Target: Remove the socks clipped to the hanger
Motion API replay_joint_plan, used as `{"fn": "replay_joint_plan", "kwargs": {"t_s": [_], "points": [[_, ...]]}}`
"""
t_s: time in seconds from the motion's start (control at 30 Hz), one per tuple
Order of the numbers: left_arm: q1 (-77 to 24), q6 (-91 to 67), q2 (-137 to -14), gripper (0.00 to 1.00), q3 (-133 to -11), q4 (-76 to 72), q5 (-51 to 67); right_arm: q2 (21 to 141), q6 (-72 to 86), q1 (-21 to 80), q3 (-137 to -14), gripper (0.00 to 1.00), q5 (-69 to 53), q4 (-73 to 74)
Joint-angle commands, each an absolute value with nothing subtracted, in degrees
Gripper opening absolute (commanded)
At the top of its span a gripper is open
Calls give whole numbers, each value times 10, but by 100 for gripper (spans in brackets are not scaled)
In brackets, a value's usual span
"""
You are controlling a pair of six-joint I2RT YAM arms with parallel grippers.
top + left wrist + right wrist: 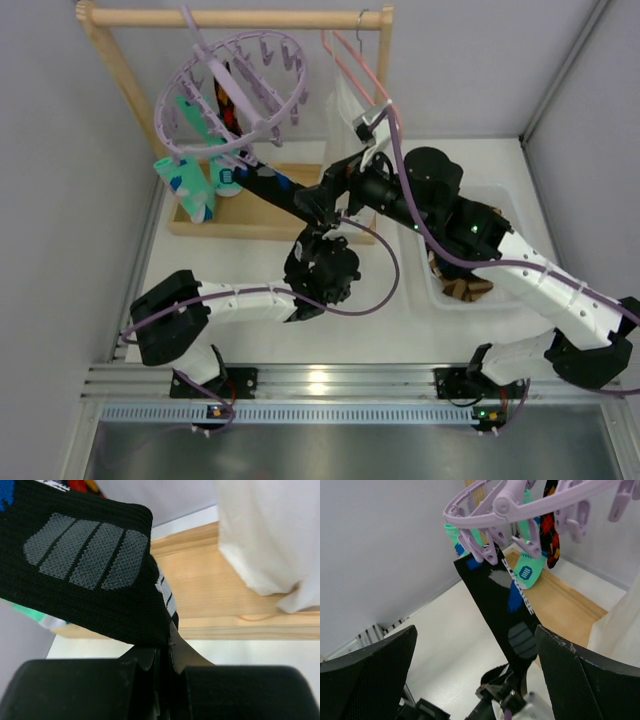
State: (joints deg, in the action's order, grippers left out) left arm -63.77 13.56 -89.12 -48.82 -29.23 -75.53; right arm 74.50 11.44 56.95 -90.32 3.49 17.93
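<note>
The lavender hanger point(235, 95) hangs from a wooden rail, its ring tilted. Teal socks point(190, 180) and a red-orange-black sock point(551, 535) hang clipped to it. A long black sock point(495, 600) is still in a clip at its top and stretches down and to the right. My left gripper point(162, 650) is shut on that sock's lower end point(85, 580). My right gripper point(480, 677) is open, its fingers wide apart on either side of the black sock and touching nothing. In the top view the two grippers sit close together, the right point(325, 190) above the left.
A white garment point(345, 100) on a thin pink hanger hangs right of the ring. The rack's wooden base point(270, 215) lies under the socks. A clear bin point(505, 200) with brown argyle socks stands at the right. A grey wall runs close on the left.
</note>
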Motion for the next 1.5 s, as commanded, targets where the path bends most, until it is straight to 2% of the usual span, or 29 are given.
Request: {"fn": "replay_joint_plan", "kwargs": {"t_s": [0.0,0.23,0.5,0.7,1.03,1.47], "points": [[-657,163,-896,0,-533,-311,-714,772,86,581,-970,96,54,216],[-657,225,-940,0,-594,-313,-716,871,32,588,-1117,95,89,299],[-657,250,-950,0,-589,-313,-742,999,-50,638,-1257,86,180,353],[-657,260,-960,0,-584,-313,-750,1084,-112,668,-1352,83,264,352],[-657,289,-983,0,-599,-314,-759,1131,-199,671,-1354,77,351,244],[-657,285,-977,0,-608,-315,-751,1183,-257,652,-1357,74,379,145]]}}
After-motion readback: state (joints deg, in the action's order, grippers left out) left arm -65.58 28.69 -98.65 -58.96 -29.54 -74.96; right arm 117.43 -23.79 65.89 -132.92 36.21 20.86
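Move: The clip holding the black sock's top is about 12 cm ahead of the right hand, 13 cm to its left and some 2 cm below. The mint sock hangs roughly 8 cm left of that clip, and the red argyle sock some 7 cm farther out. The white cloth is about 11 cm ahead of the right hand and 3 cm to its right, hanging lower. From the left hand, the clip lies roughly 4 cm ahead, 12 cm left and 20 cm above. Leftward and forward in about equal parts, some 16 cm in all, the right hand goes for the black sock's clip, rising slightly, then sinking a little below its starting height. It rolls left side down, swings clockwise to point more forward, and narrows its fingers, still wide around the clip. The left hand, still pinching the sock's toe, shifts about 4 cm right, then holds there, rolling slightly. ##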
